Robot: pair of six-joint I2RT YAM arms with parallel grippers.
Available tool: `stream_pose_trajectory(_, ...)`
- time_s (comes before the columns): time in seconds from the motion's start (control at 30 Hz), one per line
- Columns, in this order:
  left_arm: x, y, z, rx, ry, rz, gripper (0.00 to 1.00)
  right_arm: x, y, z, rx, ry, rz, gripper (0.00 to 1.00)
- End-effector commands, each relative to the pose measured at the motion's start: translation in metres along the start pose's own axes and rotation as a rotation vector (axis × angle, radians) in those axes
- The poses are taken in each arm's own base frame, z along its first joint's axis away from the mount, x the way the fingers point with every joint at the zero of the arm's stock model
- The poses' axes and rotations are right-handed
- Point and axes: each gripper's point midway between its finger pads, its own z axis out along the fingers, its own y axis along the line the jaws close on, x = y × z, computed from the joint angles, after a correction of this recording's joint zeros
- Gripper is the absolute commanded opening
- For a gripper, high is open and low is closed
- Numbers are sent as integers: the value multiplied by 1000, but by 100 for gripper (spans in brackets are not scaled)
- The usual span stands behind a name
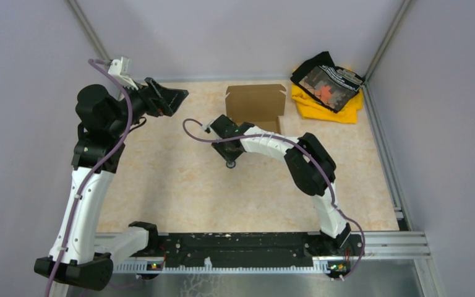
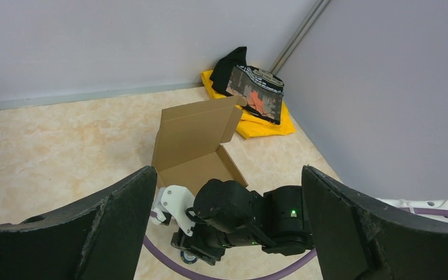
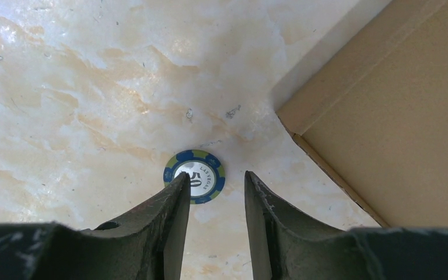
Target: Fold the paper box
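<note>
The paper box is plain brown cardboard at the back middle of the table. Its rear panel stands up and a side wall is raised. My right gripper points straight down just off the box's near left corner. Its jaws stand partly apart with part of a poker chip showing between them. My left gripper hangs raised at the back left, wide open and empty, facing the box and the right wrist.
A blue and green poker chip lies on the table under the right gripper's left finger, also seen from the left wrist. A yellow and black cloth pile fills the back right corner. Grey walls enclose three sides.
</note>
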Motion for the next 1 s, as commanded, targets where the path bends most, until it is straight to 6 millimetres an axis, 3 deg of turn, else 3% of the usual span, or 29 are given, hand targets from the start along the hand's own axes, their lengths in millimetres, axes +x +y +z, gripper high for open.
stream_pose_trajectory(0.0, -5, -4, -4, 7, -21, 25, 99, -38, -11, -37, 19, -117, 8, 41)
stream_pose_trajectory(0.23, -2, -2, -4, 3, -17, 24, 99, -22, 4, -30, -58, -93, -7, 65)
stream_pose_trajectory(0.97, 1, -1, -5, -2, -14, 21, 99, -4, 17, 0, -83, -38, -23, 63)
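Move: The poker chip on the table lies almost under the right hand's fingertips, about 1 cm to their left, 1 cm back and 2 cm below. From that hand, the open box tray sits roughly 12 cm ahead and 8 cm to the right, its raised lid about 18 cm ahead and also 8 cm right. For the left hand, the chip is some 42 cm below, 8 cm to the right and 1 cm ahead. The poker chip, already free on the table, gets the right fingers spread above it: they open from about the chip's width to roughly two-thirds of full opening. The right hand then draws back about 1.5 cm, sinks around half a centimetre and tilts only a few degrees, bringing the chip midway between the two fingertips. ##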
